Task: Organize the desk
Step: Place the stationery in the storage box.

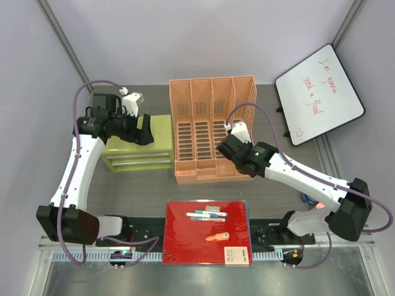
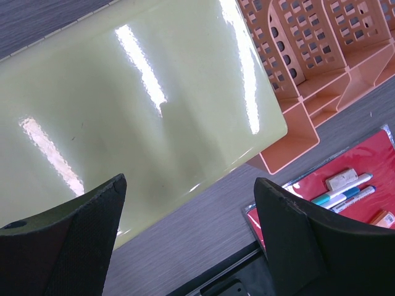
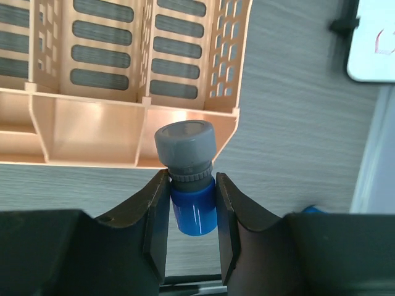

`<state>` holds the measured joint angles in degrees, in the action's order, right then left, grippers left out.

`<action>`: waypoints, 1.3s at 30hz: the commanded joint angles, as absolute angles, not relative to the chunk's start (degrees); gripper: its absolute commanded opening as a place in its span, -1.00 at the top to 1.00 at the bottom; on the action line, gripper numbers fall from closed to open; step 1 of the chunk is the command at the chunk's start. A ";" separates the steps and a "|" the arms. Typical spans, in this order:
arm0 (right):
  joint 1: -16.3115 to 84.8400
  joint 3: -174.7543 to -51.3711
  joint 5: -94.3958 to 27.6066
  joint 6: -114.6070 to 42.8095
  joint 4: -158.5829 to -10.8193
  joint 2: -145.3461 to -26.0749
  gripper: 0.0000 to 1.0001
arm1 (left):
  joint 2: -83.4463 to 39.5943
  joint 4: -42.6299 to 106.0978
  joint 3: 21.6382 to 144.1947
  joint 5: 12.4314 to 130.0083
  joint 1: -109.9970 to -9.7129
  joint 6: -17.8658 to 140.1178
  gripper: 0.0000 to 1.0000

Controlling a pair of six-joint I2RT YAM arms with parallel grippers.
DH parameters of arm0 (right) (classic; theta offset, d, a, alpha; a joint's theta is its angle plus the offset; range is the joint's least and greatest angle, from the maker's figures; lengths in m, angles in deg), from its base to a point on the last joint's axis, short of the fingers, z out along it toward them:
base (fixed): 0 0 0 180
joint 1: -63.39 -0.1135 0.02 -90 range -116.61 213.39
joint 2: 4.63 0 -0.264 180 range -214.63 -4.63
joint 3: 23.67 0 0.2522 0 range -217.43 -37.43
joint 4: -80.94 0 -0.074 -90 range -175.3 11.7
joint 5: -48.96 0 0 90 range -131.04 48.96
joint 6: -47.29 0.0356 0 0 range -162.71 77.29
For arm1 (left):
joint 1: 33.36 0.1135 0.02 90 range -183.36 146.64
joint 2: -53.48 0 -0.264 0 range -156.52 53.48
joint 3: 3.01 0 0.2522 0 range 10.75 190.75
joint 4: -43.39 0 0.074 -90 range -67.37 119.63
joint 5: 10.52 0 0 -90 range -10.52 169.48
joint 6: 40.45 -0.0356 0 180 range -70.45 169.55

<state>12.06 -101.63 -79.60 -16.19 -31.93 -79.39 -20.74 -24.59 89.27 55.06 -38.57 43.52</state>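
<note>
The desk [image 1: 148,191] is dark grey wood grain. My right gripper [image 1: 223,150] [image 3: 191,177] is shut on a small blue tube with a grey cap [image 3: 192,206], held well above the desk [image 3: 296,123] at the front right corner of the orange file rack [image 1: 210,129] [image 3: 123,132]. The cap points toward the rack's rightmost slot. My left gripper [image 1: 146,129] [image 2: 191,185] hangs open over the top of the lime-green drawer cabinet [image 1: 139,154] [image 2: 142,111], nothing between its fingers.
A red folder [image 1: 207,231] [image 2: 370,209] lies at the near edge with markers [image 1: 207,214] [image 2: 345,191] and a small orange item [image 1: 218,237] on it. A whiteboard [image 1: 319,92] leans at the back right. A small blue object [image 1: 307,198] sits under the right arm.
</note>
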 commanded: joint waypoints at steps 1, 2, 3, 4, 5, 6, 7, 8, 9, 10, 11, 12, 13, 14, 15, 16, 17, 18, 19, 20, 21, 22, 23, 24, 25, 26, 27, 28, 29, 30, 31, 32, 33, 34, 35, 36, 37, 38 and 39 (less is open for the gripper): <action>12.50 -104.14 -81.39 -31.44 -36.86 -79.25 0.98 | -19.29 -23.28 90.64 55.14 -38.19 42.69 -0.70; 12.50 -103.79 -80.86 -35.99 -38.43 -78.73 0.98 | -19.21 -23.11 90.64 55.31 -38.19 42.52 -0.69; 12.50 -103.44 -80.24 -38.73 -39.06 -78.20 0.98 | -19.38 -23.10 90.47 55.22 -38.19 42.60 -0.69; 12.50 -103.09 -79.54 -40.76 -39.68 -77.67 0.97 | -19.29 -23.02 90.38 55.22 -38.19 42.60 -0.69; 12.50 -102.47 -78.75 -45.39 -40.12 -76.54 0.98 | -19.29 -23.10 90.29 55.14 -38.10 42.52 -0.70; 12.50 -102.03 -78.48 -47.35 -41.34 -75.92 0.97 | -19.21 -22.93 89.85 55.14 -38.10 42.52 -0.70; 12.42 -101.59 -78.48 -49.02 -41.79 -75.13 0.98 | -19.21 -22.67 89.59 55.14 -38.19 42.52 -0.70; 12.50 -100.54 -78.48 -52.61 -42.57 -74.16 0.98 | -19.21 -22.58 89.50 55.14 -38.10 42.43 -0.70; 12.50 -100.01 -78.56 -54.12 -42.93 -73.80 0.98 | -19.21 -22.58 89.41 55.22 -38.01 42.43 -0.70; 12.42 -99.48 -78.65 -55.71 -43.11 -73.54 0.98 | -19.38 -22.58 89.41 55.22 -38.01 42.34 -0.70; 12.50 -98.17 -78.48 -57.03 -43.20 -73.54 0.98 | -19.38 -22.58 89.50 55.22 -38.01 42.34 -0.69; 12.59 -97.64 -78.48 -58.61 -43.02 -73.97 0.98 | -19.38 -22.66 89.58 55.14 -38.01 42.43 -0.70; 12.85 -97.20 -78.30 -59.06 -43.02 -74.24 0.97 | -19.47 -22.66 89.67 55.22 -37.93 42.34 -0.70; 13.03 -96.32 -76.65 -59.41 -42.59 -74.67 0.98 | -19.47 -22.75 89.85 55.22 -37.93 42.43 -0.70; 13.55 -95.79 -75.94 -59.85 -42.58 -75.29 0.98 | -19.56 -22.75 89.94 55.22 -37.93 42.34 -0.70; 13.91 -95.18 -74.71 -59.94 -42.58 -75.73 0.98 | -19.64 -22.75 89.94 55.22 -37.93 42.34 -0.70; 14.26 -94.04 -73.57 -60.11 -42.67 -76.08 0.98 | -19.56 -22.67 90.11 55.31 -37.93 42.34 -0.69; 14.43 -93.51 -71.12 -60.29 -42.67 -76.78 0.98 | -19.56 -22.75 90.11 55.31 -37.93 42.34 -0.70; 14.52 -92.55 -70.22 -60.73 -42.67 -77.14 0.98 | -19.56 -22.84 90.11 55.40 -37.93 42.25 -0.70; 14.52 -92.10 -69.87 -60.90 -43.10 -77.49 0.97 | -19.56 -22.84 90.11 55.40 -37.93 42.34 -0.70; 14.70 -91.75 -70.12 -61.08 -43.28 -78.01 0.97 | -19.56 -22.75 90.20 55.49 -37.93 42.17 -0.69; 14.79 -91.31 -69.95 -61.60 -43.63 -78.19 0.98 | -19.56 -22.84 90.11 55.49 -37.84 42.16 -0.70; 14.87 -91.13 -69.60 -61.96 -44.07 -78.46 0.98 | -19.64 -22.84 90.20 55.57 -37.84 42.16 -0.69; 14.96 -90.96 -69.43 -62.31 -44.42 -78.54 0.98 | -19.64 -22.84 90.11 55.66 -37.84 42.08 -0.69; 15.05 -90.61 -69.51 -63.10 -44.69 -78.89 0.97 | -19.64 -22.84 90.20 55.58 -37.84 42.08 -0.69; 15.14 -90.43 -69.69 -63.54 -45.56 -79.07 0.97 | -19.73 -22.75 90.20 55.66 -37.84 41.99 -0.69; 15.23 -90.43 -69.69 -63.80 -46.00 -79.25 0.97 | -19.82 -22.67 90.20 55.58 -37.84 42.07 -0.70; 15.40 -90.34 -69.51 -64.07 -47.05 -79.86 0.97 | -19.82 -22.66 90.20 55.57 -37.75 41.99 -0.70; 15.40 -90.25 -69.34 -64.94 -47.59 -80.04 0.97 | -19.91 -22.66 90.29 55.66 -37.75 42.07 -0.70; 15.49 -90.16 -69.08 -65.30 -48.11 -80.30 0.98 | -20.00 -22.66 90.38 55.66 -37.75 42.08 -0.70; 15.66 -89.81 -69.33 -65.65 -49.51 -80.56 0.97 | -20.00 -22.66 90.38 55.75 -37.66 41.99 -0.70; 15.75 -89.72 -69.51 -66.17 -50.22 -81.18 0.97 | -20.08 -22.58 90.46 55.66 -37.66 41.99 -0.70; 15.93 -89.55 -69.69 -66.35 -50.66 -81.44 0.92 | -20.08 -22.66 90.55 55.84 -37.58 41.90 -0.70; 16.19 -89.37 -69.69 -66.44 -51.45 -81.97 0.89 | -20.17 -22.75 90.55 55.75 -37.49 41.81 -0.70; 16.54 -89.46 -69.77 -66.79 -51.63 -82.84 0.84 | -20.17 -22.67 90.64 55.92 -37.40 41.64 -0.69; 16.81 -89.37 -70.04 -66.80 -51.98 -83.20 0.75 | -20.26 -22.84 90.64 55.93 -37.31 41.55 -0.69; 17.07 -89.20 -70.47 -66.80 -52.51 -83.64 0.68 | -20.17 -22.84 90.64 56.01 -37.22 41.46 -0.70; 17.42 -89.20 -70.65 -66.80 -52.77 -84.34 0.63 | -20.35 -22.84 90.81 55.93 -37.14 41.46 -0.70; 17.51 -89.02 -70.92 -66.88 -53.04 -84.61 0.43 | -20.35 -22.93 90.90 55.93 -37.05 41.37 -0.70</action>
<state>16.61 -89.20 -69.42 -65.19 -49.02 -83.35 -20.76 -24.19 89.25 55.62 -37.69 42.69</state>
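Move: The right hand already grips the blue, grey-capped marker. Its target, the rightmost front compartment of the orange organizer, lies about 3 cm ahead, straight in line and 10 cm below. The next front compartment is some 7 cm to the left of that target and level with it; the loose pens on the red folder lie about 17 cm back and 15 cm left of the hand. From the left hand, the target compartment is some 35 cm right, 7 cm back and 18 cm below. Keep the marker pinched in the right gripper and twist the hand about 45 degrees counter-clockwise, raising it slightly and easing it forward as the turn begins. Then lower it about 9 cm from that high point towards the rightmost front compartment, letting it draw back a little on the way down before nudging forward again, fingers still closed and pointing forward and down. ##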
